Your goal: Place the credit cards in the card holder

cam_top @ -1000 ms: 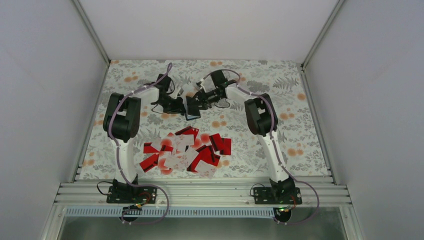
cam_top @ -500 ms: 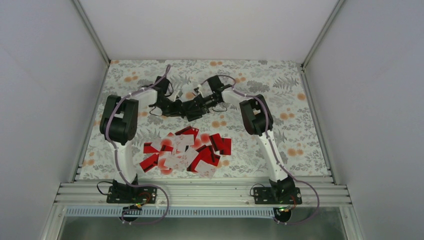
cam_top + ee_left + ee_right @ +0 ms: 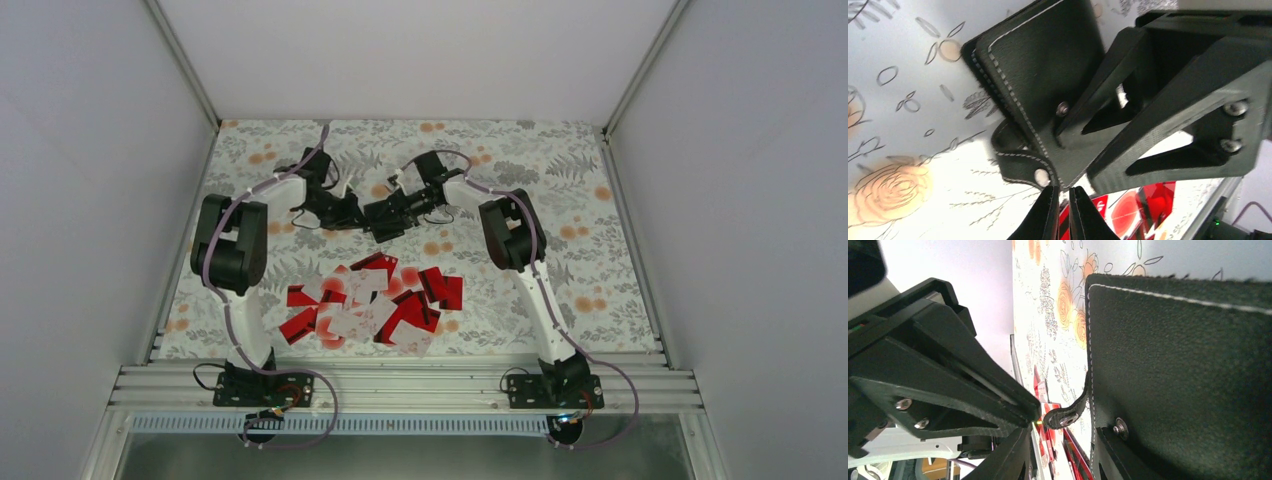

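The black card holder [image 3: 386, 222] [image 3: 1038, 65] [image 3: 1188, 355] is at the back middle of the table, between both grippers, folded. Its snap strap [image 3: 1023, 162] [image 3: 1065, 417] hangs loose off the edge. My left gripper [image 3: 357, 213] [image 3: 1064, 191] is shut with nothing between its fingers, its tips right below the holder's corner. My right gripper [image 3: 392, 210] [image 3: 1060, 440] has its jaws apart. One of its fingers [image 3: 1108, 462] lies against the holder's face below the metal stud, and the loose strap end shows in the gap. The red and white credit cards [image 3: 370, 305] [image 3: 1133, 210] lie in a heap nearer the arm bases.
The floral cloth [image 3: 560, 180] covers the table. White walls stand close along the left, right and back. A metal rail [image 3: 400, 385] carrying both arm bases runs along the near edge.
The left gripper has risen slightly and the right gripper has come down, and the left arm's elbow has swung left. The right gripper's jaws have narrowed.
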### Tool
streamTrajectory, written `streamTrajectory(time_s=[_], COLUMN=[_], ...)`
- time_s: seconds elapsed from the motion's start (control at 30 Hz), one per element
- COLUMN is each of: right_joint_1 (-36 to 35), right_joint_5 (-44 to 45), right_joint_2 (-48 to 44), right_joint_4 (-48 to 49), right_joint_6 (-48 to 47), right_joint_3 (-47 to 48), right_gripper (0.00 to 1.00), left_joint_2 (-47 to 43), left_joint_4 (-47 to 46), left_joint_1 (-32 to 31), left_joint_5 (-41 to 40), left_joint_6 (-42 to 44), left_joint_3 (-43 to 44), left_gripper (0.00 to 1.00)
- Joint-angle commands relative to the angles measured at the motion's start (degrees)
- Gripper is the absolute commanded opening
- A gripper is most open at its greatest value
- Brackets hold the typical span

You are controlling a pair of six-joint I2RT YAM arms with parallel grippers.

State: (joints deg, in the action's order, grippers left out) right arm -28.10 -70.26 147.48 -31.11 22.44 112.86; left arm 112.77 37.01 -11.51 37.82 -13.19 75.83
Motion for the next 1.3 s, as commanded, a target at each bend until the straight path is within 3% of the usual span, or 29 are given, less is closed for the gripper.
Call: streamTrajectory(time_s=[0.0,0.5,0.57,0.7,0.8,0.97,1.27], right_joint_1=[0.6,2.2,2.4,2.8,3.0,3.9,5.3], right_joint_5=[5.3,4.9,4.9,4.2,3.3,4.9,10.1], right_joint_2=[-2.1,-5.8,-6.3,-6.9,-7.1,-8.2,-9.3], right_joint_4=[-1.6,-0.8,-0.6,-0.4,0.1,-2.1,-2.8], right_joint_6=[0.0,1.6,1.9,2.5,3.3,2.3,0.5], right_joint_3=[-0.3,-0.4,-0.4,-0.2,0.4,1.4,-4.9], right_gripper=[0.34,0.33,0.33,0.34,0.34,0.33,0.27], left_joint_2=[1.4,8.2,7.5,4.6,2.3,-0.6,1.2], left_joint_4=[-2.1,-2.6,-0.8,0.3,0.2,1.3,6.6], left_joint_1=[0.0,0.1,0.2,0.4,0.4,0.1,-1.9], left_joint_5=[5.4,7.9,5.5,0.0,-2.7,-6.4,-12.2], left_joint_6=[-3.3,-6.8,-5.4,-2.2,0.9,5.4,6.9], left_joint_3=[2.9,10.2,11.1,10.1,8.3,6.8,10.5], left_gripper=[0.08,0.09,0.12,0.34,0.39,0.45,0.42])
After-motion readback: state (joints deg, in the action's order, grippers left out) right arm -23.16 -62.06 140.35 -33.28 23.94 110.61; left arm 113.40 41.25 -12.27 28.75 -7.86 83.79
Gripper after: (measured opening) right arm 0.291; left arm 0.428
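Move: The card holder lies shut under the right hand: its middle about 1 cm back of that hand, level sideways and 3 cm below. From the left hand, it is roughly 6 cm to the right, 2 cm ahead and 4 cm down. The loose strap is nearer, about 2 cm right, 1 cm ahead and 4 cm down; the nearest loose card is some 9 cm back, 4 cm right and 5 cm down. Forward about 4 cm and 2 cm right goes the left hand, shut, along the card holder's strap side, then back out to the left by about 3 cm, rising slightly, its fingers opening to under half. The right hand, its finger on the cover at first, draws forward and right about 4 cm each, lifts 3 cm off the cover and turns some 10 degrees clockwise. ##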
